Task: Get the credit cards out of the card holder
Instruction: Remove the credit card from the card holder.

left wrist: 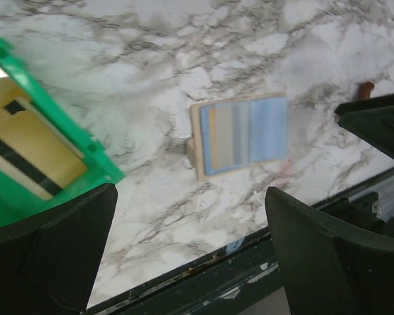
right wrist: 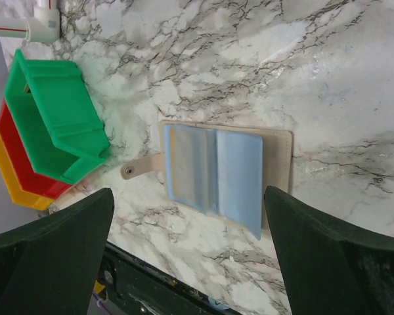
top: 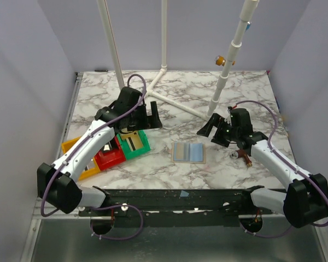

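Observation:
The card holder [top: 188, 152] lies open and flat on the marble table, beige with pale blue-grey pockets; it also shows as the card holder [left wrist: 240, 134] and the card holder [right wrist: 223, 172]. A pale blue sheet [right wrist: 240, 177] covers its right half, one corner past the holder's edge; I cannot tell whether it is a credit card or a pocket. A cream card with a black stripe [left wrist: 26, 154] lies in the green bin [top: 135, 142]. My left gripper [top: 139, 124] [left wrist: 190, 190] hovers open over that bin. My right gripper [top: 214, 134] [right wrist: 187, 190] stands open just right of the holder, holding nothing.
Yellow bin [top: 71, 147], red bin [top: 110, 158] and the green one stand side by side at the left. A white pipe frame [top: 169, 98] rises at the back. A small brown object [top: 244, 158] lies by the right arm. The black front rail [top: 175, 194] edges the table.

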`<state>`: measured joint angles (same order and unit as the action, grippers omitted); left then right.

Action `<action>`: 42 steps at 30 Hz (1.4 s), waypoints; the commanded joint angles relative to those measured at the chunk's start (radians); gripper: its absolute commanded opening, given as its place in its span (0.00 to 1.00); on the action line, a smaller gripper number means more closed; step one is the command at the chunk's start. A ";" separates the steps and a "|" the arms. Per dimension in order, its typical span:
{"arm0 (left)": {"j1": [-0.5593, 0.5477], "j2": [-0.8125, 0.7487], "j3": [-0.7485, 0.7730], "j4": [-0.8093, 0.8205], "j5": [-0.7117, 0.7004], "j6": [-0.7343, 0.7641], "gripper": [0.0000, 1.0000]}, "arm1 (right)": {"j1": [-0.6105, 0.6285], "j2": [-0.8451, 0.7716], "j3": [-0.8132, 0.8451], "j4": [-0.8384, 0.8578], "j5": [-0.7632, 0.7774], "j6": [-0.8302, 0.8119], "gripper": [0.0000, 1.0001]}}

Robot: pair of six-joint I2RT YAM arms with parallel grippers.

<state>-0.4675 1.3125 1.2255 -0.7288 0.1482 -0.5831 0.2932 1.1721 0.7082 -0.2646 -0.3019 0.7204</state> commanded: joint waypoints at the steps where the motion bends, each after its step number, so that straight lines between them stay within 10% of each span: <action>1: -0.056 0.048 -0.016 0.126 0.166 -0.040 0.99 | 0.044 0.024 0.039 -0.022 0.082 0.033 1.00; 20: -0.059 0.044 -0.081 0.140 0.172 -0.014 0.99 | 0.303 0.215 0.114 0.012 0.265 0.120 0.89; 33: -0.057 0.041 -0.081 0.133 0.175 -0.004 0.99 | 0.373 0.320 0.154 -0.032 0.369 0.131 0.28; 42: -0.056 0.052 -0.075 0.132 0.182 0.005 0.99 | 0.400 0.378 0.173 -0.045 0.410 0.126 0.07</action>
<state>-0.5259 1.3689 1.1465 -0.6003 0.3073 -0.5957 0.6777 1.5208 0.8436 -0.2886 0.0570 0.8471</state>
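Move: Nearly below the right hand, the card holder lies open on the table, its middle about 6 cm to the left, 2 cm back and 11 cm lower. From that hand, the near foot of the white pipe stand is some 15 cm ahead and 3 cm right, and a small brown object about 15 cm right and 3 cm back. The green box stands about 23 cm left of the holder and 5 cm farther out. From the left hand, the holder is roughly 10 cm right, 3 cm back and 20 cm down. Swinging left and then sinking, the right hand travels about 7 cm each way and slightly back, to a place over the middle of the card holder; its wrist tips the fingers some 15 degrees steeper, and they close from wide open to almost shut on nothing. The left hand, still open, eases about 5 cm right and a little down towards the holder, then waits high. ##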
